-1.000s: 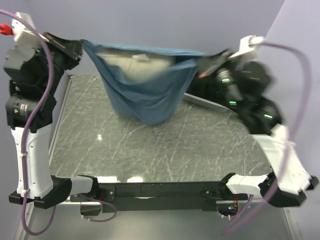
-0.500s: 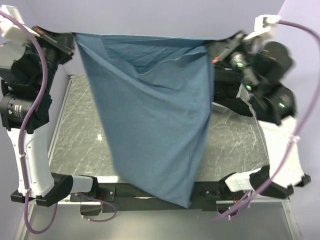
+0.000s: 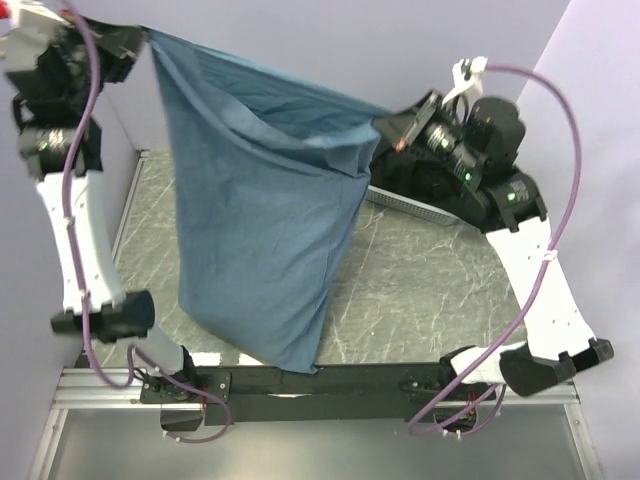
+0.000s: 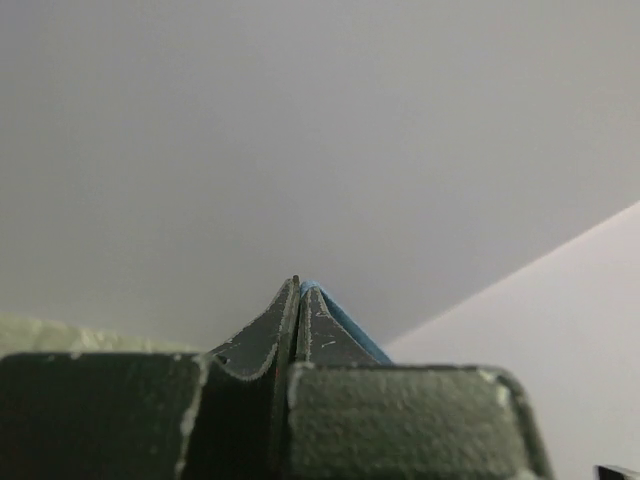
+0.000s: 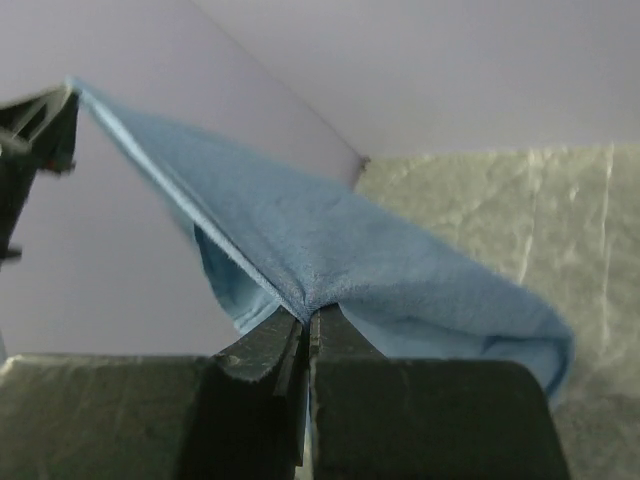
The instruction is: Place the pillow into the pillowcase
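The dusty-blue pillowcase (image 3: 260,230) hangs in the air as a long sack, its top edge stretched between both grippers and its bottom corner low near the table's front. My left gripper (image 3: 140,38) is high at the upper left, shut on one top corner; in the left wrist view (image 4: 298,285) a sliver of blue pillowcase (image 4: 345,325) shows beside its fingers. My right gripper (image 3: 385,122) sits lower at the right, shut on the other corner (image 5: 310,315), with pillowcase (image 5: 400,270) spreading away from it. The pillow is hidden.
A grey marble-patterned table (image 3: 430,290) lies below, with the perforated rim of a grey basket under the right arm. Lilac walls close in at the back and sides. The arms' black base rail (image 3: 330,380) runs along the near edge.
The case was bunched with a pale shape in its mouth, then dropped to full length. Since then the left gripper has risen, the right has dropped, and the top edge now slants.
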Motion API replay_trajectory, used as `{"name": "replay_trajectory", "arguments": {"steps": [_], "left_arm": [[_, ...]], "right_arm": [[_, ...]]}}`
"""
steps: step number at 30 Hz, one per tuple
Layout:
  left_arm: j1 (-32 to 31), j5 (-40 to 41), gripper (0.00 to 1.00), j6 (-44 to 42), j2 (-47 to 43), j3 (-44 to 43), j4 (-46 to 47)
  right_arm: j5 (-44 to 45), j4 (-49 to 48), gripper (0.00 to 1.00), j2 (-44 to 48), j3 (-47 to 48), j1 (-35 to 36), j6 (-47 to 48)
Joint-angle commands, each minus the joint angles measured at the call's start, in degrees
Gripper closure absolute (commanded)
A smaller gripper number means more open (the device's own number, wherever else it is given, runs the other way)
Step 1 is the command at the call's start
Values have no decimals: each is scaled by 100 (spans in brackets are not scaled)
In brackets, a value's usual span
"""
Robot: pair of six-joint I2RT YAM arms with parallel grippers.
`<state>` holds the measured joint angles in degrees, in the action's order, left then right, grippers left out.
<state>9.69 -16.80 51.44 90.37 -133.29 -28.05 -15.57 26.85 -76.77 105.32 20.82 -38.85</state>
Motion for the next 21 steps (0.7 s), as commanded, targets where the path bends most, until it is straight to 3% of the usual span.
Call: {"name": "replay_trajectory", "arguments": {"steps": [1,3,6,8,10,13,17,21], "left_arm": [[428,-51,99,516,157,-215,1055],[428,-192,99,665,261,-319,1126],[201,-684,99,789,630,-452,1162],[-369,-737,99,290,938,-452,735],[-1027,-623,99,-315,1157,-199,451],[-1836,-386,99,-782,1168,677,265],[-2603,79,99,-1127,1167,1402,230],[-3244,413,99,-1408,1352,1664,-51]], "right_arm": [[414,-330,100,829,-1098,-62,-97],[1368,-120,100,997,-1819,894,35],[2154,-993,100,1576,-3724,1950,-165],[2739,-1313,100,1797,-4930,2424,-403],[3382,-1507,100,1676,-5597,3531,-535],[4052,-1587,100,1176,-5943,4622,-851],[4062,-1578,100,752,-6023,5080,-1160],[4676,-624,100,1048,-6023,5301,-1597]]}}
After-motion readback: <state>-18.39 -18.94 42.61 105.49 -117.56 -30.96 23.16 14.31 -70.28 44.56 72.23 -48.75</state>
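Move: Both hands already grip the mouth of the pillowcase; its hanging body is centred about 22 cm to the right hand's left, 5 cm back and 26 cm below. The open front part of the table is roughly 18 cm back, 14 cm left and 50 cm below that hand, and the basket some 20 cm ahead, 16 cm right and 45 cm below. From the left hand, the pillowcase's middle is around 19 cm right, 12 cm back and 37 cm below. Keeping its pinch on the cloth, the right hand swings its side of the pillowcase fast down by nearly 40 cm, and also back and left, away from the basket towards the front part of the table, rolling and tipping the fingers downward as it sinks. The left hand, also still shut on its corner, first eases a few centimetres forward and down, then sweeps right and down about 25 cm each way, turning clockwise and tipping down some 30 degrees, so that it stays high and farther out while the right ends low and near the base. ##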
